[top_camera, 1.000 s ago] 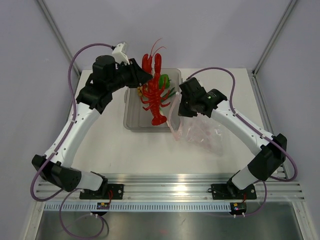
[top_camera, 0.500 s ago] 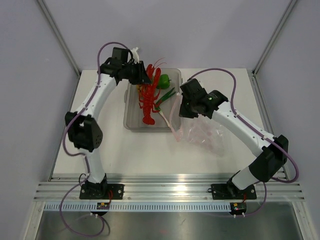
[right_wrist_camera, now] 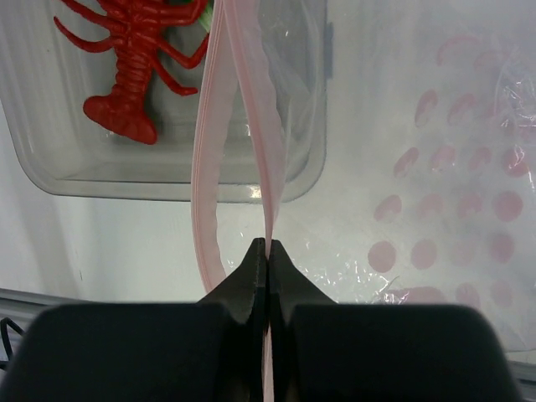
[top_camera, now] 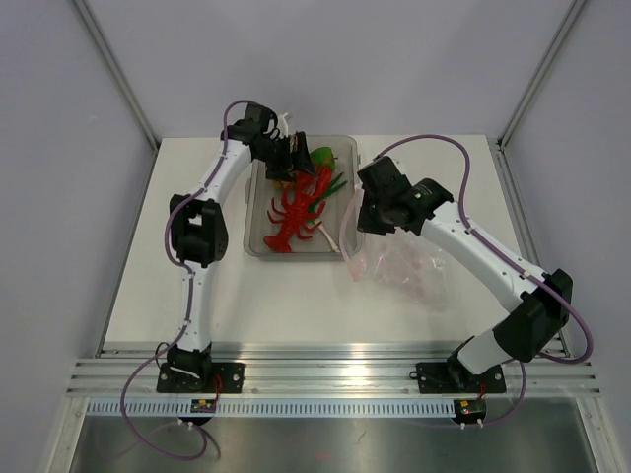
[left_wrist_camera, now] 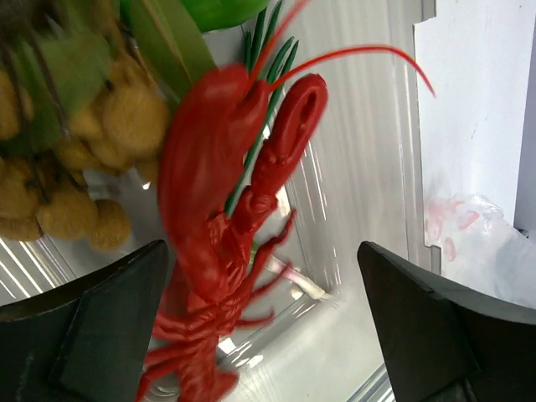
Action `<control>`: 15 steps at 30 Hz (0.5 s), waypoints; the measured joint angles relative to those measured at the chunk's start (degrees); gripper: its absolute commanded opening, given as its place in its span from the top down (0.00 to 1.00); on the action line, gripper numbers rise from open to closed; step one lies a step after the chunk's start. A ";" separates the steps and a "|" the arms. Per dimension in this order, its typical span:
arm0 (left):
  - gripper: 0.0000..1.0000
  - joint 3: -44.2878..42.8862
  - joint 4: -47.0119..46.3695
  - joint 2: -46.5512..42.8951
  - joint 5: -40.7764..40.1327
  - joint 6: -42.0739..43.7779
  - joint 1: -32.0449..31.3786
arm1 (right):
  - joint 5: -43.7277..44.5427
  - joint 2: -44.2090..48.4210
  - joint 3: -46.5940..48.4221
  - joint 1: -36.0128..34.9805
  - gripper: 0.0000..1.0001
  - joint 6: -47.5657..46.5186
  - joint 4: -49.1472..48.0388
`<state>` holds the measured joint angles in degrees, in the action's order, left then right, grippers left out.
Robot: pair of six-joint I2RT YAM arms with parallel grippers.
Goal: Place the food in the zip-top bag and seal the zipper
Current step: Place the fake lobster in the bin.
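Note:
The red lobster (top_camera: 294,210) lies in the clear grey tray (top_camera: 254,241), free of my left gripper (top_camera: 296,163). That gripper hovers open over the tray's back end. In the left wrist view the lobster (left_wrist_camera: 213,218) shows blurred between the wide-apart fingers (left_wrist_camera: 92,322), close to the left one. Beside it are the yellow-tan balls (left_wrist_camera: 109,117), the green stalks (left_wrist_camera: 266,54) and the green pepper (top_camera: 321,158). My right gripper (right_wrist_camera: 268,249) is shut on the pink zipper (right_wrist_camera: 270,142), holding the mouth of the zip-top bag (top_camera: 406,264) open right of the tray.
The tray's rim (right_wrist_camera: 176,182) lies just past the bag's mouth. The bag's body with pink dots (right_wrist_camera: 452,159) spreads over the white table (top_camera: 197,296) to the right. Metal frame posts (top_camera: 113,69) rise at the table's back corners.
My left gripper opened and let go of the lobster, which dropped from hanging upright to lying in the tray. The left arm lowered over the tray's back. The right gripper kept its hold.

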<state>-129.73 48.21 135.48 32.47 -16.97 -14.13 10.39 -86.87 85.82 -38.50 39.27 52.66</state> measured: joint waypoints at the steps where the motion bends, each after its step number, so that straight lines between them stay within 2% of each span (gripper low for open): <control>1: 0.01 0.02 -0.04 -0.17 0.02 0.02 0.00 | 0.02 -0.02 0.00 0.00 1.00 0.00 0.04; 3: 0.02 2.27 -0.74 -1.66 -0.44 0.26 -0.07 | 0.04 -0.02 0.00 0.00 1.00 0.00 0.11; 6: 0.12 8.85 -0.52 -7.06 -2.93 0.83 -0.42 | 0.02 -0.04 0.00 0.00 0.99 -0.02 0.13; 7: 0.19 12.22 -0.81 -9.97 -4.17 1.09 -0.55 | 0.02 -0.07 0.00 0.00 0.99 -0.02 0.09; 11: 0.25 24.70 -1.53 -22.99 -9.75 2.10 -1.31 | -0.07 -0.33 -0.02 0.00 1.00 -0.07 -0.13; 13: 0.31 29.09 -2.08 -28.17 -12.24 1.90 -1.95 | -0.46 -0.66 -0.02 0.00 1.00 -0.24 -0.44; 14: 0.39 31.04 -2.62 -30.12 -13.64 1.53 -2.27 | -0.61 -0.92 -0.02 0.00 1.00 -0.31 -0.59; 15: 0.41 32.79 -2.89 -31.74 -15.04 0.87 -2.54 | -0.83 -1.22 -0.02 0.00 1.00 -0.42 -0.63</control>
<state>-96.95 45.32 103.74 17.43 -16.10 -16.67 9.56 -88.09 85.80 -38.50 38.85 52.03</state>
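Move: The lobster, already let go, has its middle about 10 cm back from the left hand, 3 cm left and some 9 cm below. At about that depth, the yellow fruit lies 1 cm ahead and 3 cm left, the green pepper 2 cm ahead and 4 cm right, and the green onion 6 cm back and 6 cm right. From the right hand, the lobster is roughly 7 cm forward, 16 cm left and 17 cm below. The empty left hand draws back about 10 cm from the claws, rising and shifting left, fingers closing partway. ##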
